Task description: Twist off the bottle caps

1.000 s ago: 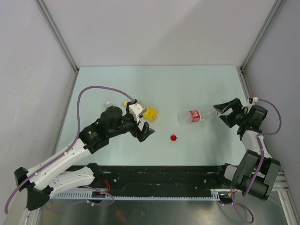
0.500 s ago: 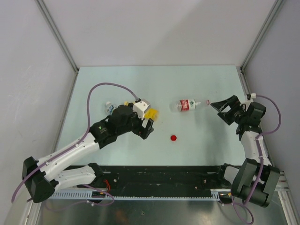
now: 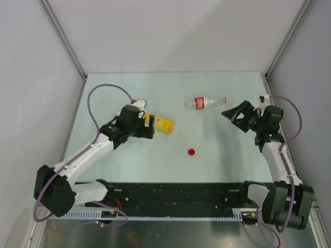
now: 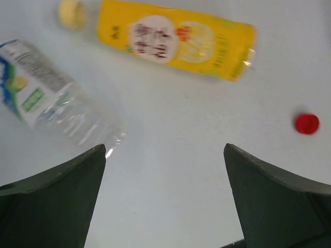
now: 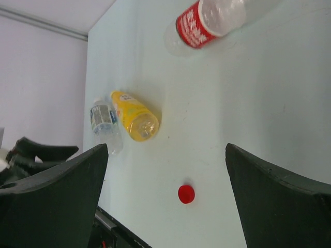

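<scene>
A yellow bottle (image 4: pixel 176 41) with a white label lies on its side, its yellow cap (image 4: pixel 72 13) screwed on. Beside it lies a short clear bottle (image 4: pixel 46 93). My left gripper (image 4: pixel 164 149) hovers open just short of both, empty; from above it (image 3: pixel 149 127) is at the yellow bottle's (image 3: pixel 163 124) left end. A slim clear bottle (image 3: pixel 206 103) with a red label lies farther back, neck toward my open, empty right gripper (image 3: pixel 231 118). A red cap (image 3: pixel 192 152) lies loose on the table. The right wrist view shows it (image 5: pixel 186 194) ahead of the right gripper (image 5: pixel 166 147).
The pale table (image 3: pixel 222 155) is walled in by grey panels at the back and both sides. A black rail (image 3: pixel 176 194) with the arm bases runs along the near edge. The left arm's purple cable (image 3: pixel 98 95) loops above the table's left side.
The left arm has swung back and left, its gripper now at the yellow bottle's left end. The slim bottle has shifted toward the back, and the right gripper has followed it up and left.
</scene>
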You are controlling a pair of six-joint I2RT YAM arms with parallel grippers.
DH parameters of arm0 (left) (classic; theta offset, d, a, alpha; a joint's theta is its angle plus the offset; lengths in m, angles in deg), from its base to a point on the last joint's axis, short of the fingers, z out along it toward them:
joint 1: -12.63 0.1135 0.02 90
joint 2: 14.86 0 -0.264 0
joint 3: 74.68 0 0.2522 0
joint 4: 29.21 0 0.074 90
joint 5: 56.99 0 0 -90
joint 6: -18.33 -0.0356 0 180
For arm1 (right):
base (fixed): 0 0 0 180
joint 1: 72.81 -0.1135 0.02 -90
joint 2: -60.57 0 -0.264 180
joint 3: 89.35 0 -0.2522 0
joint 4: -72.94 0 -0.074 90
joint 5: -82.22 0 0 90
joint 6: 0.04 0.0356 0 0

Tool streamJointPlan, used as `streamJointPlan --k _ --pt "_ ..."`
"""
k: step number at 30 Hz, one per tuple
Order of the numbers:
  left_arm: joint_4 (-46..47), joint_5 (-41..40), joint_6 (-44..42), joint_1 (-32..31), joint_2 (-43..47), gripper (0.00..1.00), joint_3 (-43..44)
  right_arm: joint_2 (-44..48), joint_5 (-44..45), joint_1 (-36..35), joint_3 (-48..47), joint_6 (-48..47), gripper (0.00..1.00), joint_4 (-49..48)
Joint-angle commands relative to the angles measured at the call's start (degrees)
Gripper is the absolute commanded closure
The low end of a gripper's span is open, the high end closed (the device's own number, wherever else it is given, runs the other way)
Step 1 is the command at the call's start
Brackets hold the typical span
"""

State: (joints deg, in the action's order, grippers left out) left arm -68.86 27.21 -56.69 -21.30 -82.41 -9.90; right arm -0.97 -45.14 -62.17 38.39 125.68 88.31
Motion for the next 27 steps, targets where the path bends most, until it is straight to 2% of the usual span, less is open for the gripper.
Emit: streamJointPlan --k 1,5,14,27 --pt "-1.23 -0.93 8.45 7.57 -1.36 0.01 1.09 0.65 1.08 -2.01 -2.56 -1.44 0.01 -0.11" --pt "-1.6 -1.83 11.61 12.28 -2.68 0.0 0.59 0.24 0.91 -2.99 -2.63 -1.64 0.01 -0.42" --pt "-2.02 -2.49 19.18 18.7 -7.48 0.01 0.24 -1.48 0.39 -3.76 -2.63 -2.07 0.0 -1.0" --pt "-2.0 -3.87 22.09 19.42 -22.82 0.02 4.1 -3.13 -0.23 -3.7 -2.89 -2.92 0.01 -2.5"
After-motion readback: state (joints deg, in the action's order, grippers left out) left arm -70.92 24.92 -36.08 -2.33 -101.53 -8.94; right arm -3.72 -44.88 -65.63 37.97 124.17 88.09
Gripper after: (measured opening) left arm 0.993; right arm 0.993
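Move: The clear bottle with the green-and-blue label lies about 8 cm ahead of the left hand and 10 cm to its left, some 12 cm below. At much the same depth, the yellow bottle lies roughly 11 cm ahead and 5 cm to the right; the loose red cap is about 7 cm back and 21 cm to the right, a little lower. From the right hand the clear bottle lies about 54 cm left, 3 cm ahead and 16 cm below. Leftward and slightly forward the left hand swings first, away from the yellow bottle and towards the clear one, turning about 35 degrees counter-clockwise; then it sinks nearly straight down over that bottle's bottom end, some 10 cm lower in all. The wrist tips further downward on the way, and the fingers stay wide open, with no contact to be seen yet. ##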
